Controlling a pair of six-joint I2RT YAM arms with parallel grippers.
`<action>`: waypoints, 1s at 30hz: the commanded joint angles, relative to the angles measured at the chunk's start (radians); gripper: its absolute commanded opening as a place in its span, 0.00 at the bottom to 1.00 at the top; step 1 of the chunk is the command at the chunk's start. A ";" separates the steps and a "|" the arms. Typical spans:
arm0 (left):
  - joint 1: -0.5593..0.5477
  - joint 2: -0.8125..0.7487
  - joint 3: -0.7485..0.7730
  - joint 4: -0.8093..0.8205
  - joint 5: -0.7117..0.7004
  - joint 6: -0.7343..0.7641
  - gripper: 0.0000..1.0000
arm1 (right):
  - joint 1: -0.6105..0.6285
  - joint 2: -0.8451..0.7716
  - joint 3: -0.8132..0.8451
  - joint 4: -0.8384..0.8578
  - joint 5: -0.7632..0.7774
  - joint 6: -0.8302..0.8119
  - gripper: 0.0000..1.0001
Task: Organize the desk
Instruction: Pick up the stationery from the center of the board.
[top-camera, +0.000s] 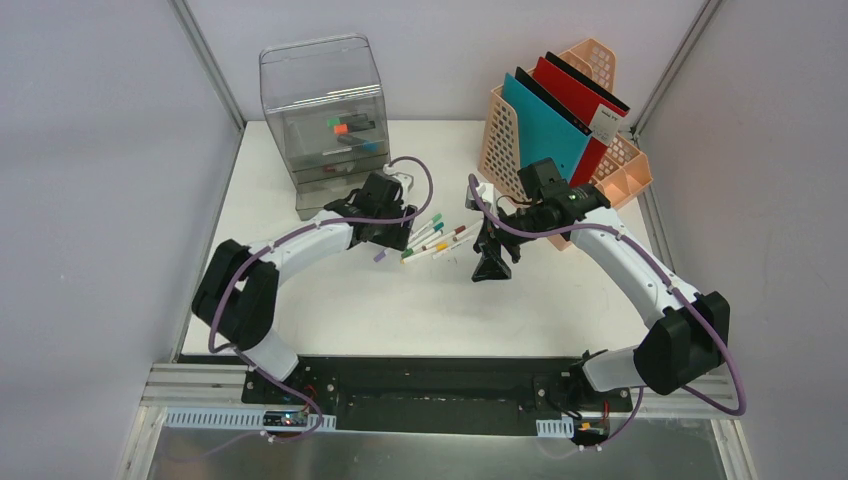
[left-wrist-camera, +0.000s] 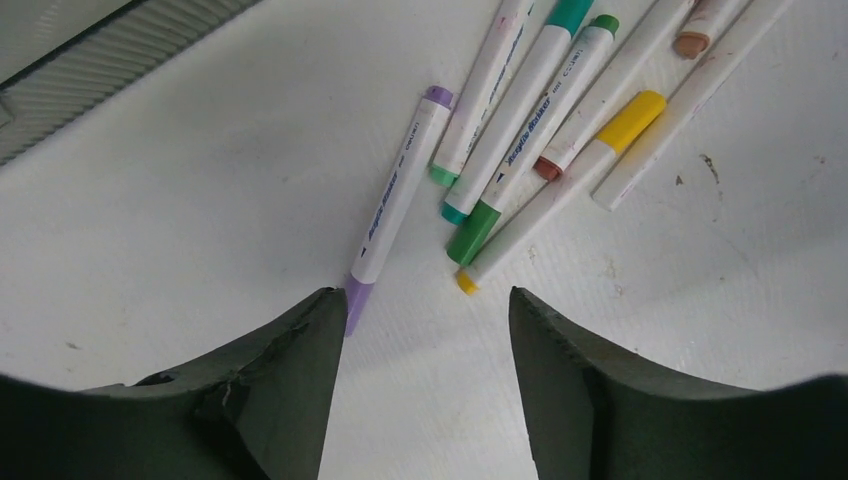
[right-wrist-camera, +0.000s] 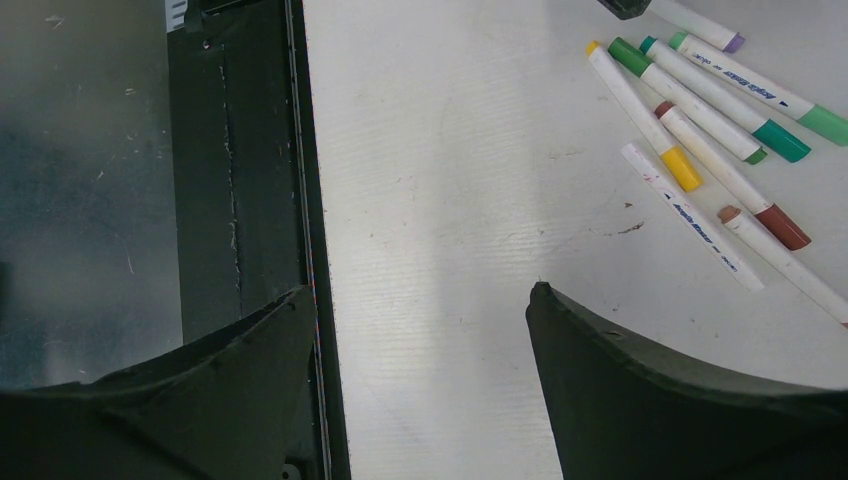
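The white desk (top-camera: 400, 300) carries a loose fan of several markers (top-camera: 435, 238) at its middle. My left gripper (top-camera: 388, 240) hangs low over their left end. In the left wrist view it (left-wrist-camera: 425, 300) is open with bare desk between its fingers, and the lower tip of a purple marker (left-wrist-camera: 395, 195) lies right against the left finger (left-wrist-camera: 300, 350). Green (left-wrist-camera: 540, 125) and yellow (left-wrist-camera: 570, 175) markers lie just ahead. My right gripper (top-camera: 492, 262) is open to the right of the markers, holding nothing. In its wrist view it (right-wrist-camera: 420, 292) points toward the desk's black rail (right-wrist-camera: 240, 150).
A clear plastic drawer unit (top-camera: 325, 120) stands at the back left. A peach file rack (top-camera: 600, 160) with teal and red folders stands at the back right, close behind the right arm. Grey walls close in both sides.
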 joint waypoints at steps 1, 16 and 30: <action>-0.005 0.076 0.083 -0.046 0.030 0.074 0.58 | -0.002 -0.009 0.034 0.002 -0.004 -0.028 0.80; -0.006 0.221 0.182 -0.104 -0.023 0.140 0.31 | -0.002 -0.004 0.036 -0.004 -0.006 -0.032 0.80; -0.007 0.291 0.196 -0.114 -0.046 0.155 0.28 | -0.002 -0.004 0.035 -0.004 -0.005 -0.033 0.81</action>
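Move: The purple-capped marker lies some 3 cm ahead of the left hand and 1 cm to its right, about 7 cm below it. To the right of this marker lie the others, at the same depth below the hand: the mint-capped one about 7 cm ahead and 7 cm right of the hand, the dark-green-capped one 4 cm ahead and 7 cm right, the yellow-capped one 1 cm ahead and 7 cm right. From the idle right hand the purple-capped marker is roughly 20 cm left, 11 cm ahead and 17 cm below. The left hand sinks about 6 cm onto the near half of the purple-capped marker, quickly at first and then more slowly, easing little more than 1 cm forward and tilting some 15 degrees so that the fingers point more steeply down. On the way down the fingers close from about two-thirds open to under a third, quickest in the first half, and end on either side of the marker, one finger against it, with its neighbours outside the grip to the right. ##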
